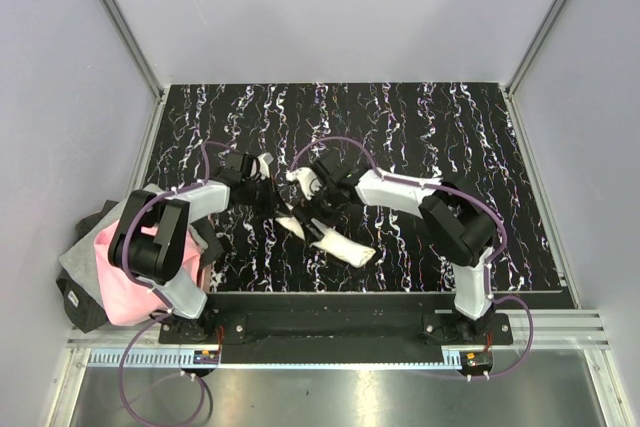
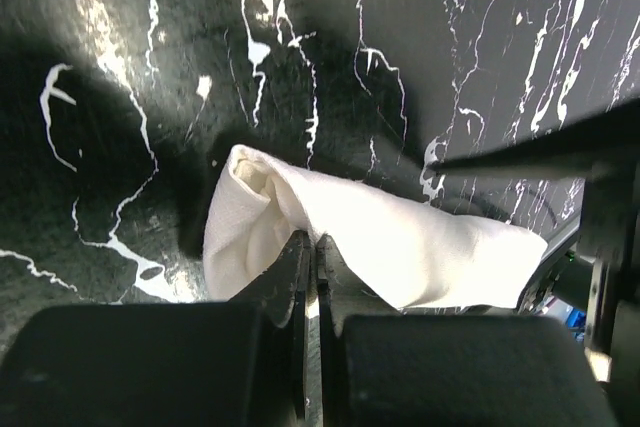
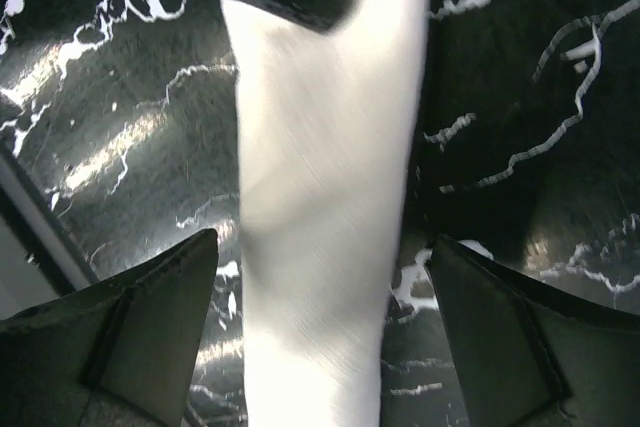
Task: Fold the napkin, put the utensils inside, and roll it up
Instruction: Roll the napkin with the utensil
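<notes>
The cream napkin (image 1: pixel 335 237) lies rolled into a slim tube, slanting across the near middle of the black marbled table (image 1: pixel 450 137). My left gripper (image 1: pixel 274 183) is at its upper-left end. In the left wrist view the fingertips (image 2: pixel 297 250) are pressed together on a fold at the near edge of the napkin (image 2: pixel 400 237). My right gripper (image 3: pixel 322 242) is open and straddles the napkin (image 3: pixel 320 197) without touching it, one finger on each side. It shows over the roll's middle in the top view (image 1: pixel 312 219). The utensils are hidden.
A pink and grey cloth (image 1: pixel 110 267) hangs off the table's left edge beside the left arm's base. Grey enclosure walls stand on three sides. The right arm's dark body (image 2: pixel 605 237) fills the right edge of the left wrist view.
</notes>
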Robot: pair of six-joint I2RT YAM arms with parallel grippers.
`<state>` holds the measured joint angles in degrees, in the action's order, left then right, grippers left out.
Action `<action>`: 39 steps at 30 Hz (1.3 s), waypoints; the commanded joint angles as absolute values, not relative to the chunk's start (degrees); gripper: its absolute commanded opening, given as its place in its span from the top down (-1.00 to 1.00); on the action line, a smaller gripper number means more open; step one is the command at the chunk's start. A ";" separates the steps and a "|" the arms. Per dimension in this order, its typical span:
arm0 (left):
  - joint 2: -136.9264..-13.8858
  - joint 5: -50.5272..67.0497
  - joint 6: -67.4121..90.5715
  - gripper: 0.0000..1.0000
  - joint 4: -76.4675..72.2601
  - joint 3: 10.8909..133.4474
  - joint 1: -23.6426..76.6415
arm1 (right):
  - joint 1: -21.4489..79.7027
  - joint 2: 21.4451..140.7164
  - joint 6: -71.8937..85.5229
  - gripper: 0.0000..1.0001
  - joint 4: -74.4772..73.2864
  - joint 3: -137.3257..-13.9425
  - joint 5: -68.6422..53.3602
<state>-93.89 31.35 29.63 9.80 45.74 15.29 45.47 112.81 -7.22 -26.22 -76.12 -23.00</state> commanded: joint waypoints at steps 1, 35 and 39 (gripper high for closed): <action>-94.66 30.67 28.39 1.00 9.32 48.69 15.29 | 49.30 112.15 -7.30 -0.90 -21.80 -74.53 -15.05; -77.44 26.90 22.86 -0.79 23.99 63.20 5.10 | 42.46 117.24 14.51 -0.11 -29.09 -75.14 13.01; -73.66 26.19 21.18 -0.82 24.43 61.27 4.83 | 38.07 120.31 11.43 -0.11 -30.06 -82.50 12.40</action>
<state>-77.78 27.75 24.29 23.59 61.76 5.21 42.09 114.96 14.11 -24.01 -77.78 9.96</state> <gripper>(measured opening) 0.902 0.559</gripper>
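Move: The left fingers still pinch the napkin roll's left end; its middle lies about 9 cm to that hand's right, 4 cm back and 2 cm below. The right hand's open fingers already straddle the roll, whose middle is roughly 1 cm back, 1 cm to the right and 1 cm below them. The roll's right end lies some 10 cm to the right of the right hand and 5 cm back. Left lets go, rising about 16 cm; right narrows onto the napkin, sweeping it 11 cm forward-right, turning clockwise. ##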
